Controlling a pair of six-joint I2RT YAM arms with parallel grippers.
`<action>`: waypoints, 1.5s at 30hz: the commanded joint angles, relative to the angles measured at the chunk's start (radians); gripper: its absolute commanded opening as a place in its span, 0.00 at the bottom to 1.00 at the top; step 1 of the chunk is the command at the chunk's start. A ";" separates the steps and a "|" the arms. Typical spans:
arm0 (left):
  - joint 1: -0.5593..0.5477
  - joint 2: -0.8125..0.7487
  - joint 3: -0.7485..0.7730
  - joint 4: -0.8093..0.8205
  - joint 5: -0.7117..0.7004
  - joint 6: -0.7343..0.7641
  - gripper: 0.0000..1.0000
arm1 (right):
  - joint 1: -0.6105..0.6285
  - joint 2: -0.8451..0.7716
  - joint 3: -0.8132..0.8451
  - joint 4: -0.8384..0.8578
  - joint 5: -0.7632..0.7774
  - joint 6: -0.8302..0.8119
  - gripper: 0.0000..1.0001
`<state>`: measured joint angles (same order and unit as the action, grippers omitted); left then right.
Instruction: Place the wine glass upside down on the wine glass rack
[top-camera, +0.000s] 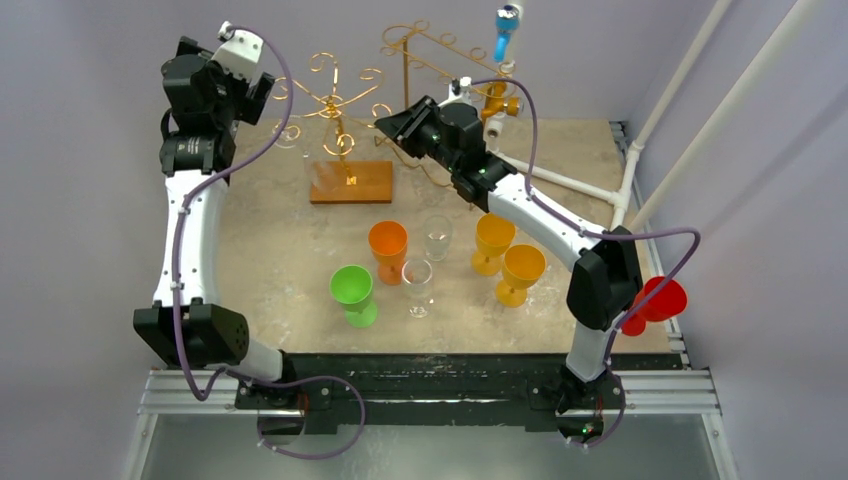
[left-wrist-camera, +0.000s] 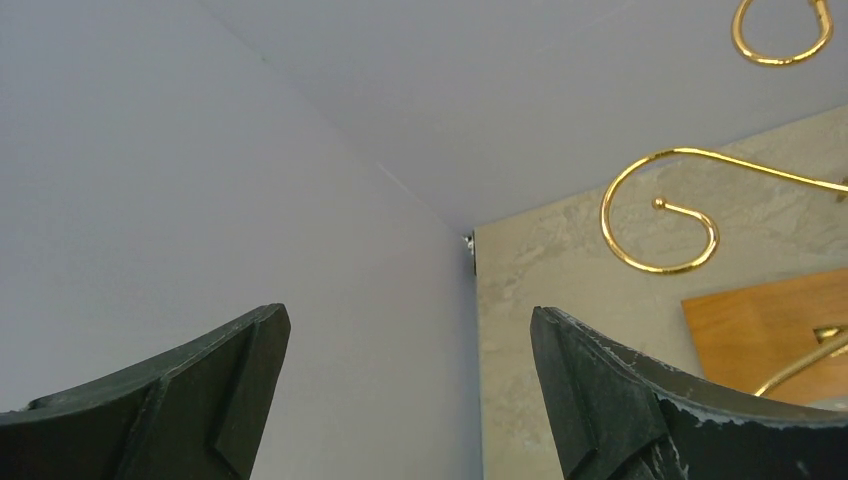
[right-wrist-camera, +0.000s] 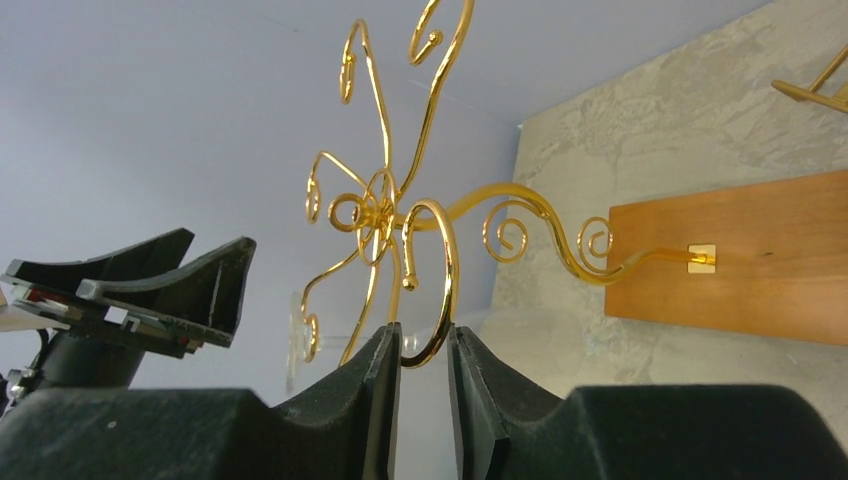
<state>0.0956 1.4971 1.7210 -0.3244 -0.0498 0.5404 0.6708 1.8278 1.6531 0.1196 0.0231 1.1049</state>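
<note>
The gold wire wine glass rack stands on a wooden base at the back middle of the table. A clear wine glass hangs by its foot from a hook on the rack's left side, its stem pointing away from the foot. My left gripper is high at the back left beside that hook. It is open with nothing between its fingers. My right gripper is at the rack's right side, and its narrow jaws are slightly open around a curled rack hook.
Near the table's middle stand an orange glass, a green one, two clear ones and two yellow ones. A red glass stands at the right edge. A second gold rack stands back right.
</note>
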 joint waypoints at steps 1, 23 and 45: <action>0.009 -0.080 0.000 -0.082 -0.050 -0.060 1.00 | -0.010 0.004 0.028 -0.065 0.000 -0.034 0.33; 0.035 -0.085 0.176 -0.395 0.236 -0.294 1.00 | -0.028 -0.186 -0.004 -0.200 0.077 -0.233 0.99; 0.036 -0.258 0.050 -0.558 0.489 -0.390 0.74 | 0.272 -0.208 0.146 -0.721 0.205 -0.784 0.95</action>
<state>0.1265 1.2984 1.8126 -0.8364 0.3523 0.2073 0.8707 1.6138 1.7973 -0.4892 0.1787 0.4656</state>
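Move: The right fingers hold the near-right curl of the wine glass rack, whose hub lies some 9 cm left and 3 cm ahead. The wine glass already hangs upside down on the front-left curl, about 16 cm left of the right hand, 4 cm back and 9 cm below; the orange goblet stands about 16 cm back and 28 cm lower. From the empty left hand the glass is roughly 13 cm right, 6 cm back and 17 cm below. Right fingers open, freeing the rack's curl, then withdraw about 12 cm back; open left hand retreats likewise, veering right. ##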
